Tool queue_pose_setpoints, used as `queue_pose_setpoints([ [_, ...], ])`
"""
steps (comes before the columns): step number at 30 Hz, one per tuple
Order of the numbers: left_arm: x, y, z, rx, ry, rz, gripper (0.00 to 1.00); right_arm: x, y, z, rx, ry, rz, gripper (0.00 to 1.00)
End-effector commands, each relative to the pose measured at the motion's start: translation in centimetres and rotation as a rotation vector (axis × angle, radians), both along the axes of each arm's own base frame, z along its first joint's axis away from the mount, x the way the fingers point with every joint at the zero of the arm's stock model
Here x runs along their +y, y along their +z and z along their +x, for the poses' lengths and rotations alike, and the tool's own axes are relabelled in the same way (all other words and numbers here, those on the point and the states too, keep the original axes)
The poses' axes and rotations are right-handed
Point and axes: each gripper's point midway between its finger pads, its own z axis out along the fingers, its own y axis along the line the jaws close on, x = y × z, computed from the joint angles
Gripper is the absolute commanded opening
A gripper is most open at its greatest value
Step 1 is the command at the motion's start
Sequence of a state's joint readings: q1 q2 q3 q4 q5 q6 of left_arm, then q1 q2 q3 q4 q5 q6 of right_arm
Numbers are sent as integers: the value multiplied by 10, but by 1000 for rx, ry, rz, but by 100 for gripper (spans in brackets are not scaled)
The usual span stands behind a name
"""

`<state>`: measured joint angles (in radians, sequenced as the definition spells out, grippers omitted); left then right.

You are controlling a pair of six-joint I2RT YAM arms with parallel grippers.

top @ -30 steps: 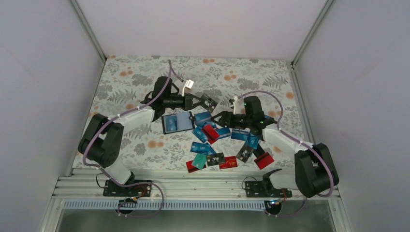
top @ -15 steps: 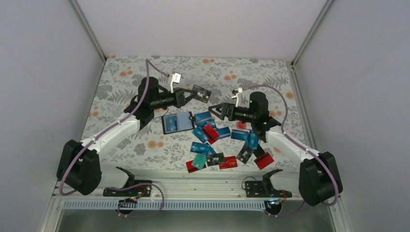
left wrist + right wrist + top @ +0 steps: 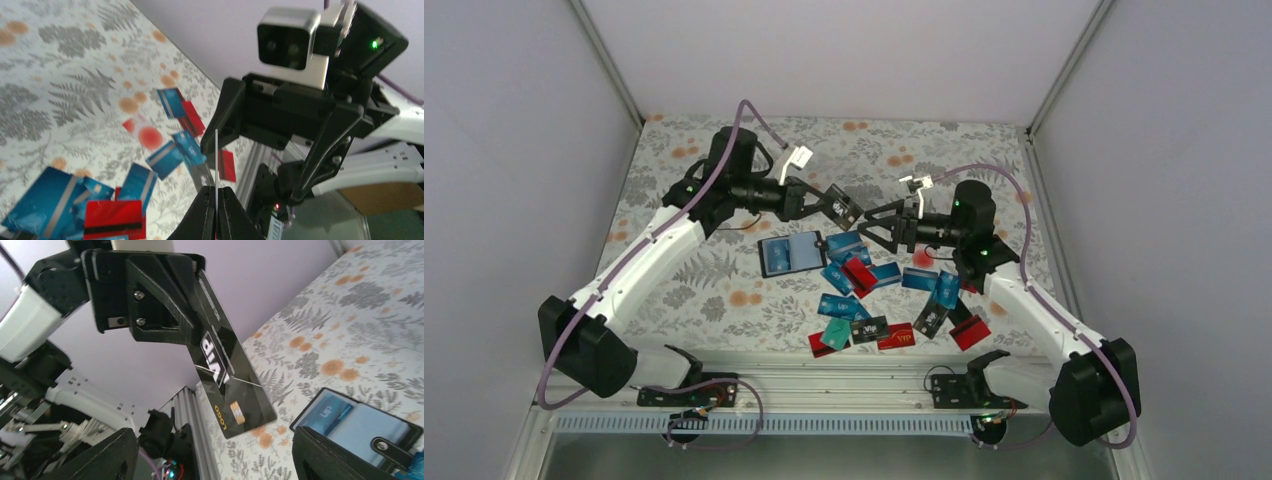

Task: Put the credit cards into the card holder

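My left gripper [image 3: 824, 204] is shut on a black credit card [image 3: 841, 209] with gold lettering and holds it in the air above the floral table. In the left wrist view this card [image 3: 216, 160] shows edge-on between the closed jaws [image 3: 217, 194]. My right gripper [image 3: 877, 222] faces it, open, just right of the card and apart from it. The right wrist view shows the black card [image 3: 235, 390] ahead of and between its wide-apart fingers [image 3: 112, 457]. The card holder [image 3: 790, 252] lies open on the table, a blue card inside [image 3: 327, 412]. Several blue, red, teal and black credit cards [image 3: 874, 290] lie scattered nearby.
A metal rail [image 3: 824, 385] with both arm bases runs along the near edge. Pale enclosure walls [image 3: 524, 150] stand on the left, right and back. Purple cables [image 3: 754, 115] loop over both arms. The scattered cards spread from the holder toward the near right.
The left arm has drawn back and up with the black card still gripped. The right gripper has risen from the card pile, opened wider and now points at the held card.
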<state>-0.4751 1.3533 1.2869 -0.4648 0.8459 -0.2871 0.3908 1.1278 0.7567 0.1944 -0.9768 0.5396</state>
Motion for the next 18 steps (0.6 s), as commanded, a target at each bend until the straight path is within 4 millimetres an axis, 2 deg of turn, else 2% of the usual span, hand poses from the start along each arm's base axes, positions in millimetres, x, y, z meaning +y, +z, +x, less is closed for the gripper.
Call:
queue_pose_setpoints([
  [1,1,-3,-29,51,-136,7,2,5,10,-23,-58,141,12,77],
  [8,0,6,-47,33,-228,-21,2,15,5,-30,-35,226,-9,78],
  [14,0,-9,-48,79,-226,-15,2,34,12,-59,-67,365,-6,62],
  [18,0,-15,-51,89,-235,-16,2,42,17,-70,-89,401,-3,49],
])
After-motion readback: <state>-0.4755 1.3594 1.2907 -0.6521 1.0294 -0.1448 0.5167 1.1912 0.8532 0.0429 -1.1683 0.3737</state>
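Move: Between the two grippers, the black VIP card is already pinched near its edge by the left fingers, its middle about 4 cm to that hand's right, 2 cm back and 2 cm lower. From the open right hand that card lies some 6 cm left and 3 cm ahead, about level. Far below the right hand, some 27 cm down, the open card holder lies 17 cm left and 6 cm ahead, and the red card on the blue pile 3 cm left and 2 cm ahead. Drawing back about 5 cm and swinging some 3 cm left, the right hand brings its fingers around the free end of the black VIP card, turning about 20 degrees counter-clockwise and narrowing from wide to roughly half open. The left hand keeps its pinch on the card and carries it back about 4 cm, turning some 10 degrees clockwise. ##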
